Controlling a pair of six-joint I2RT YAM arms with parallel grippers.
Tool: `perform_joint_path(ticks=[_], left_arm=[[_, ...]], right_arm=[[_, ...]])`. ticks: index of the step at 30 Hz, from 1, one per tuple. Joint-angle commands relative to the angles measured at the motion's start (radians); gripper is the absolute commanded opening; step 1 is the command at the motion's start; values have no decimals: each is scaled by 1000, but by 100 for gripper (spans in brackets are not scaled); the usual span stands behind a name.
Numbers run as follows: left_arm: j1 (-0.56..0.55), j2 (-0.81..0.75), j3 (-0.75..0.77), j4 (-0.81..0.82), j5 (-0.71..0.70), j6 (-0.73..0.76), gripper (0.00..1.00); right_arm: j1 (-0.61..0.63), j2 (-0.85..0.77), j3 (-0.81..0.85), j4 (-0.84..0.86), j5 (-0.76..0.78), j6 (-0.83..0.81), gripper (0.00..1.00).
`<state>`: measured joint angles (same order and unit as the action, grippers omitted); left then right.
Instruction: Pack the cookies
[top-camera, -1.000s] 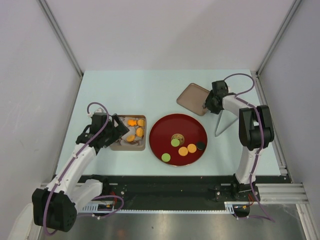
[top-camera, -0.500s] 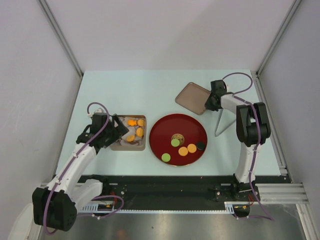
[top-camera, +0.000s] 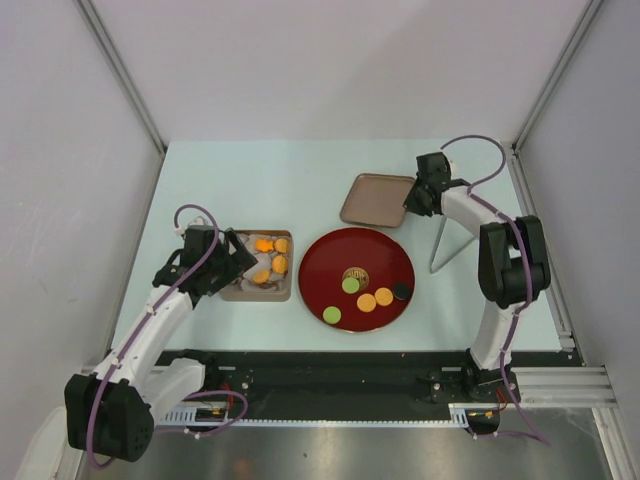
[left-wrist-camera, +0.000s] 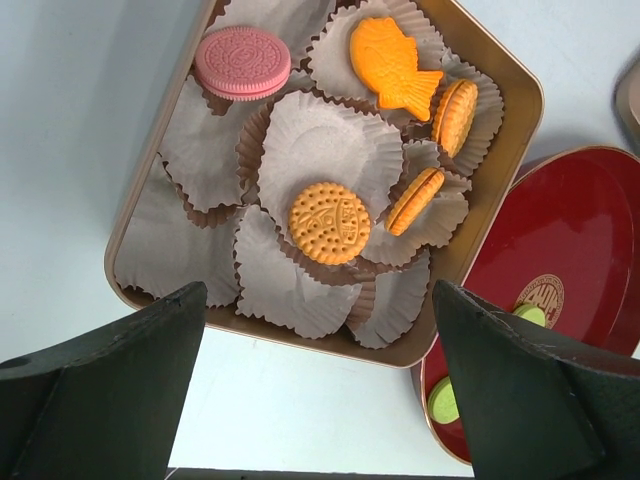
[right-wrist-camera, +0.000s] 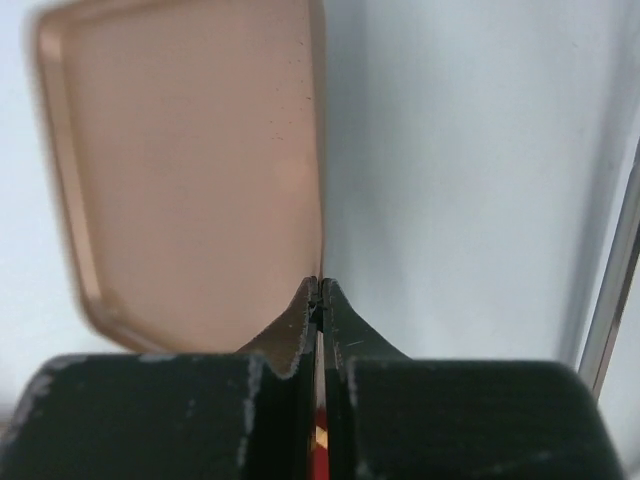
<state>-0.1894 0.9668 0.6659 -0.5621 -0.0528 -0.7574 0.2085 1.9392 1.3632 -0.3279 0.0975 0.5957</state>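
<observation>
Several cookies lie on the dark-red plate (top-camera: 320, 258): two green (top-camera: 350, 285), two orange (top-camera: 367, 301), one black (top-camera: 401, 291). More sit in paper cups in the gold tin (left-wrist-camera: 520, 92): a pink one (left-wrist-camera: 242, 62), an orange fish (left-wrist-camera: 392, 62) and three round orange ones (left-wrist-camera: 329, 222). My left gripper (left-wrist-camera: 318, 292) hovers open over the tin's near edge (top-camera: 258, 293). My right gripper (right-wrist-camera: 318, 285) is shut on the right rim of the brown lid (right-wrist-camera: 200, 170), which lies behind the plate (top-camera: 372, 200).
A thin metal rod stand (top-camera: 445, 245) leans on the table right of the plate, close to the right arm; it also shows as a rod (right-wrist-camera: 612, 290) at the right wrist view's edge. Grey walls enclose the table on three sides.
My right gripper has closed on the lid's rim, and the lid has swung round and shifted back-left with it. The left arm and the cookies have not moved.
</observation>
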Motion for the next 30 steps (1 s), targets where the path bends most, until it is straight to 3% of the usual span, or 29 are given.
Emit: perform_joint_path(ticks=[1, 10, 14, 19, 22, 23, 26, 30], left_arm=[[-4, 3, 46, 18, -16, 3, 100], [-4, 26, 98, 44, 2, -11, 100], [-4, 7, 116, 111, 93, 3, 100], [-4, 24, 72, 375, 376, 40, 100], [-4, 55, 23, 575, 543, -23, 100], [-4, 59, -7, 702, 568, -45, 100], [-7, 67, -26, 829, 614, -88, 100], [-10, 92, -9, 840, 630, -65, 100]], right_arm=[[51, -170, 16, 6, -10, 21, 0], [138, -307, 14, -46, -25, -10, 0], [192, -342, 16, -98, -28, -69, 0], [244, -378, 16, -181, -87, -111, 0], [288, -405, 11, -218, -116, -132, 0], [311, -414, 10, -224, -107, -134, 0], [333, -453, -4, -232, -105, -129, 0], [365, -479, -12, -238, -130, -128, 0]])
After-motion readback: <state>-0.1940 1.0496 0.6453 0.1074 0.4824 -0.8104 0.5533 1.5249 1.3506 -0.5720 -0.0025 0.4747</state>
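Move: The right hand already holds the lid by its right rim, the lid's middle about 8 cm left and 3 cm ahead. The box it is bound for lies some 37 cm left and 13 cm back, 3 cm below; the plate is 12 cm left, 17 cm back. From the open left hand, the lid is about 37 cm right and 25 cm ahead, 5 cm below; the box 4 cm right, 6 cm ahead; the plate 29 cm right, 2 cm ahead. Up first, about 12 cm while drifting left, the right hand then swings nearly level left and back towards the box, over the plate's far side, turning the lid some 30 degrees counter-clockwise and keeping its shut grip on the rim. The left hand, fingers still wide open, rises and moves right off the box towards the lid's free edge, its fingers tipping up and swinging clockwise. ##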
